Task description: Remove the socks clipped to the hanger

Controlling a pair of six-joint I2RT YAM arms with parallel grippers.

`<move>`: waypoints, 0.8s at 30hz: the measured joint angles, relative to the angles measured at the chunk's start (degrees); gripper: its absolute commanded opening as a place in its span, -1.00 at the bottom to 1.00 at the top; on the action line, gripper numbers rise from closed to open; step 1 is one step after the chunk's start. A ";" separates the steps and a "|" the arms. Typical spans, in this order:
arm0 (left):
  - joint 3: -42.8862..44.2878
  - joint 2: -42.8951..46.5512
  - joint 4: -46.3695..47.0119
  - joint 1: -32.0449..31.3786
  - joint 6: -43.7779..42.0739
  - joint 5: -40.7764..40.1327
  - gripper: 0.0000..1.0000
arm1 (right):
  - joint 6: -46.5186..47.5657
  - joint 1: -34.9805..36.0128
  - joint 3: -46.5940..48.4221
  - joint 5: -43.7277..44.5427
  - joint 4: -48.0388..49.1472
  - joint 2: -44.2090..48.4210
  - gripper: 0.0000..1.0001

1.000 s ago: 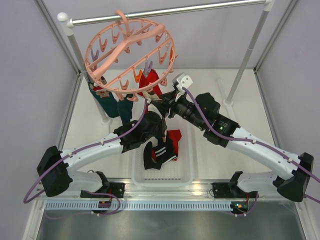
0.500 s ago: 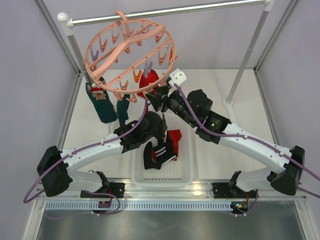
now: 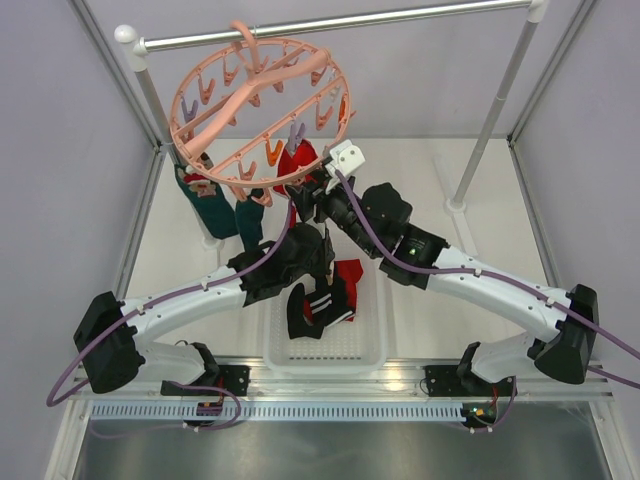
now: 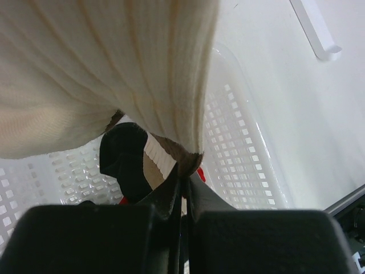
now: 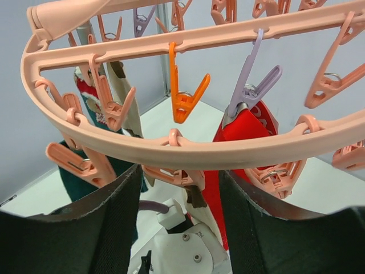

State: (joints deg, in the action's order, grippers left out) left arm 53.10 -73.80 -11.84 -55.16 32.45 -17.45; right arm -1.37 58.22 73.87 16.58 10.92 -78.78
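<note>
The salmon-pink hanger [image 3: 258,108] hangs by its hook from the rail. A red sock [image 3: 298,160] and dark teal socks [image 3: 212,208] are clipped under its near rim. My left gripper [image 4: 185,180] is shut on the brown end of a beige sock [image 4: 102,68] that stretches upward. My right gripper [image 3: 312,195] is open just under the ring, and in its wrist view its fingers [image 5: 108,211] stand either side of a pink clip [image 5: 181,177] gripping that beige sock's brown edge [image 5: 197,197]. A lilac clip [image 5: 251,85] holds the red sock [image 5: 242,140].
A white perforated basket [image 3: 375,350] sits between the arm bases, holding a black sock with white stripes [image 3: 315,310] and a red sock [image 3: 348,275]. The metal rail [image 3: 400,18] spans the top on two posts [image 3: 495,110]. An empty orange clip [image 5: 185,97] dangles from the rim.
My right gripper has moved left and up to the hanger's near rim and opened wider. The left arm has stayed put, still gripping the beige sock.
</note>
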 measured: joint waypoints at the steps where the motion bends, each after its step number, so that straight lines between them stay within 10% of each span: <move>1: 0.00 0.00 0.02 0.00 0.04 0.00 -0.95 | 0.15 0.15 0.00 0.46 0.24 -0.04 0.24; 10: 0.00 0.00 0.04 -0.59 0.09 0.00 -0.95 | 0.37 1.09 0.00 2.82 3.89 -0.46 0.15; 24: 0.00 0.02 0.04 -0.92 0.11 0.04 -0.95 | 0.76 1.49 0.00 3.48 5.49 -1.33 -0.66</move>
State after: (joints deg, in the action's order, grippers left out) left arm 53.10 -73.78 -11.79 -56.07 32.56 -17.41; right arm -0.60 59.70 73.87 20.05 16.40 -80.12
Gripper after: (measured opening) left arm 0.030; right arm 0.248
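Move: The pink clip holding the cream sock sits between the right hand's open fingertips, about 1 cm ahead and 1 cm left, level with them. The orange clip is some 8 cm ahead, 6 cm left and 3 cm higher; the red sock hangs 7 cm ahead, neither left nor right, its middle 2 cm lower. From the left hand, already gripping the cream sock's lower end, the pink clip is roughly 4 cm forward, 2 cm left and 21 cm above. Upwards first, by a little over 1 cm beside the ring's near rim with a slight roll of about 5 degrees, the right hand brings its open fingers around the pink clip; then, nearly stationary, it closes them from a bit over half open to about a quarter and pinches the clip's legs. The left hand stays below and keeps its grip on the cream sock. ##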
